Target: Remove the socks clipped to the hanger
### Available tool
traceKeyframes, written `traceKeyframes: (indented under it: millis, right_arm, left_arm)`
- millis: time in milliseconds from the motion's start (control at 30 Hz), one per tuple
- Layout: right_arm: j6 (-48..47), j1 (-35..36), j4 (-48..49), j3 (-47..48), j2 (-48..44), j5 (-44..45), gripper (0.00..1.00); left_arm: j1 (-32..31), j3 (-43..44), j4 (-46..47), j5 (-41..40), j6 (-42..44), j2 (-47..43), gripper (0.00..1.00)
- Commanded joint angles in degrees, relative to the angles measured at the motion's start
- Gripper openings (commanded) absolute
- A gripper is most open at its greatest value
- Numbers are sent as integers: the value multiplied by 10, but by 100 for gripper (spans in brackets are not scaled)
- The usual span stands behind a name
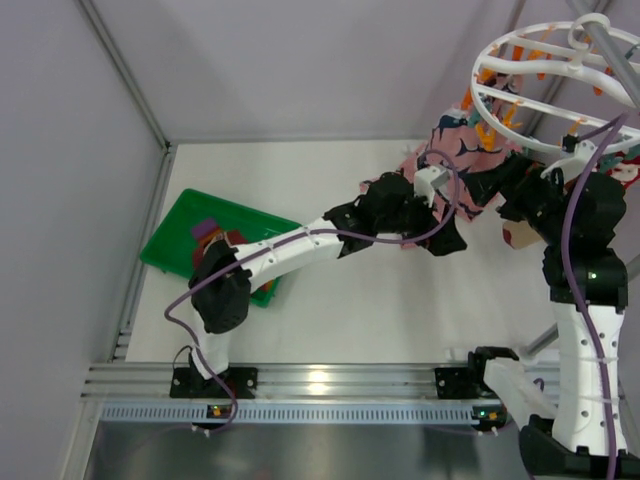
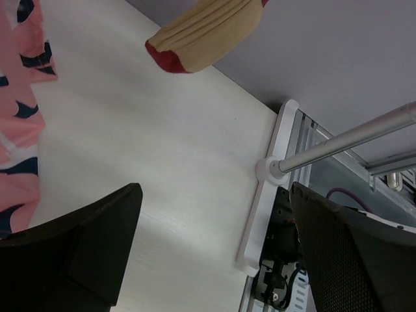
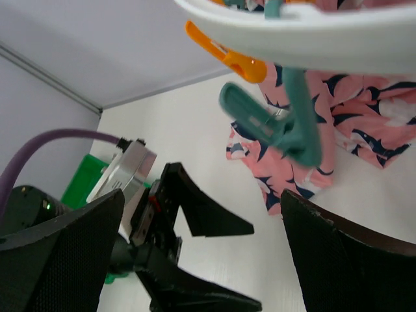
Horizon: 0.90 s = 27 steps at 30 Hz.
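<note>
The white round hanger (image 1: 545,90) hangs at the top right, with its ring (image 3: 312,26) just above my right gripper. An orange peg (image 3: 227,55) and a teal peg (image 3: 279,123) point down from the ring, with nothing in them. A tan sock (image 2: 201,32) with a red toe hangs above the table; it also shows beside the right arm (image 1: 518,236). A maroon and purple sock (image 1: 212,233) lies in the green tray (image 1: 170,240). My left gripper (image 2: 214,253) is open and holds nothing. My right gripper (image 3: 201,260) is open below the pegs and empty, facing the left gripper's fingers (image 3: 208,214).
A pink cloth (image 1: 470,150) with navy print hangs under the hanger and reaches the table (image 3: 312,143). A grey frame pole (image 2: 351,140) slants up from the rail (image 2: 270,195) at the table's near edge. Both arms crowd the space under the hanger.
</note>
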Motion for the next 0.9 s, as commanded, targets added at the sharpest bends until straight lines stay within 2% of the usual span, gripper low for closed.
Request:
traceKeyframes:
  millis: [0, 200, 533, 700, 867]
  right_arm:
    - [-29, 8, -72, 18, -38, 17, 99]
    - [-45, 8, -142, 65, -66, 20, 99]
    - [-1, 8, -131, 83, -72, -44, 99]
    - [11, 8, -135, 127, -78, -40, 100]
    - [25, 8, -135, 147, -82, -53, 99]
  left_arm:
    - [0, 65, 62, 46, 26, 45, 99]
    - [1, 103, 111, 60, 56, 86, 98]
    - [1, 111, 125, 28, 95, 88, 98]
    - [2, 126, 152, 98, 130, 104, 98]
    - [2, 190, 167, 140, 151, 164, 99]
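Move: The tan sock hangs from the ring hanger, its middle some 16 cm to the left hand's right, about 3 cm farther out and roughly 2 cm above it; the hanging patterned cloth is about 13 cm ahead of that hand and 2 cm right. From the right hand the sock is about 12 cm right and 12 cm below, level fore and aft, while a teal clip sits about 7 cm ahead, 3 cm right and 3 cm up. Open left hand reaches about 6 cm right towards the tan sock; open right backs 9 cm; both rise. ##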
